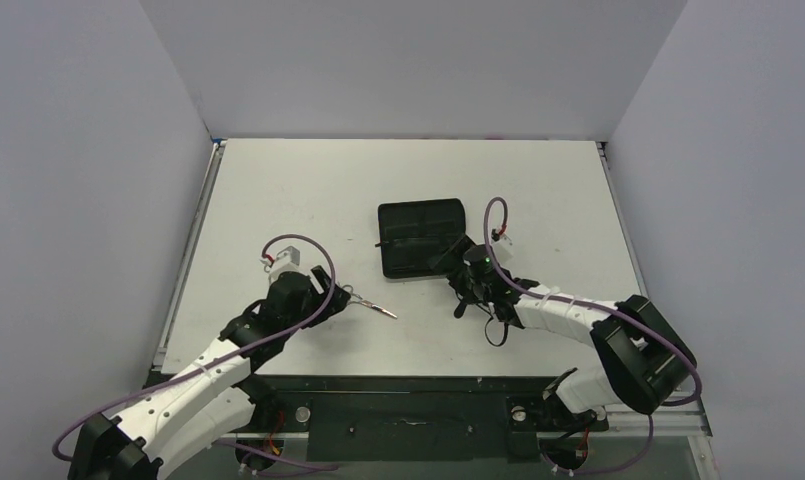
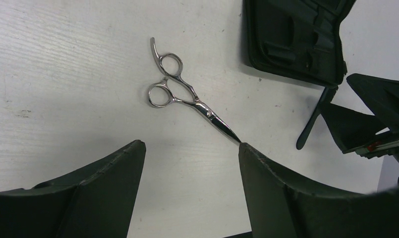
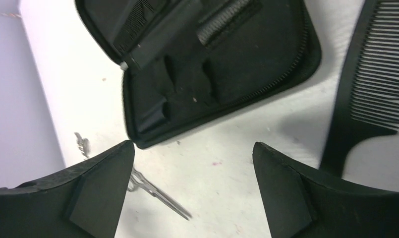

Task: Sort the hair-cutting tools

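Note:
The silver scissors (image 2: 202, 106) lie flat and closed on the white table, finger rings away from me and blade tip just at the tip of my left gripper's right finger. My left gripper (image 2: 190, 145) is open over bare table, just short of the scissors (image 1: 373, 305). The black comb (image 3: 375, 74) lies to the right of my right gripper (image 3: 192, 144), its thin handle (image 2: 311, 124) running alongside the right finger. That gripper is open with nothing between its fingers. The scissors (image 3: 157, 193) show behind its left finger.
A flat black zip case (image 1: 418, 235) lies open mid-table, just beyond the right gripper, with dark pockets inside (image 3: 212, 74). Grey walls enclose the table on three sides. Purple cables loop off both wrists.

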Action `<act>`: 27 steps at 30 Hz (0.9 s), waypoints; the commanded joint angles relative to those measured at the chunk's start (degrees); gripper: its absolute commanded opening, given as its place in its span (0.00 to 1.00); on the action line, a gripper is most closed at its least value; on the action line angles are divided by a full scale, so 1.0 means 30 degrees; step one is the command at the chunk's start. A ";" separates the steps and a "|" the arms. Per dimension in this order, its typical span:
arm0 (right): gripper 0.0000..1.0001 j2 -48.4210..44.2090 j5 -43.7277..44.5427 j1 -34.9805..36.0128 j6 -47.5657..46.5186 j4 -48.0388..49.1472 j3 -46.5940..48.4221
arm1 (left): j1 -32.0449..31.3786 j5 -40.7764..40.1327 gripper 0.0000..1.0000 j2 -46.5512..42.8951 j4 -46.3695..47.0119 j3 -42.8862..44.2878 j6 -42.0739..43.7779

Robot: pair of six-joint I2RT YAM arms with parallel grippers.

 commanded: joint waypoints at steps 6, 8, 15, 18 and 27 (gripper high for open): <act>0.77 0.3299 0.0325 -0.0200 0.2341 0.4099 0.0932 | -0.0098 -0.0568 0.67 -0.1097 -0.0466 -0.0079 -0.0167; 0.73 0.4144 0.0121 -0.0272 0.2548 0.4342 0.1275 | -0.0094 -0.0566 0.67 -0.1275 -0.0512 -0.0138 -0.0162; 0.48 0.5156 0.0529 -0.0631 0.2571 0.5352 0.1257 | -0.0068 -0.0707 0.67 -0.1681 -0.0811 -0.0293 -0.0119; 0.32 0.5000 0.0384 -0.1042 0.1903 0.5266 0.1066 | -0.0058 -0.0740 0.67 -0.1789 -0.0843 -0.0389 -0.0117; 0.00 0.4603 -0.3178 -0.3743 -0.2759 0.3120 0.1556 | -0.0072 -0.0720 0.67 -0.1705 -0.0611 -0.0626 -0.0134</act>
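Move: The open black case lies in front of the right hand, its middle about 11 cm ahead, 5 cm to the left and 4 cm below. The comb is some 7 cm to the right, level with the hand, and the scissors about 16 cm left and 4 cm back, both some 5 cm below. From the left hand the case is roughly 17 cm ahead and 17 cm right, 6 cm lower. Right hand reaches about 6 cm forward and down, then right, fingers closing to pinch the case's near-right edge. ##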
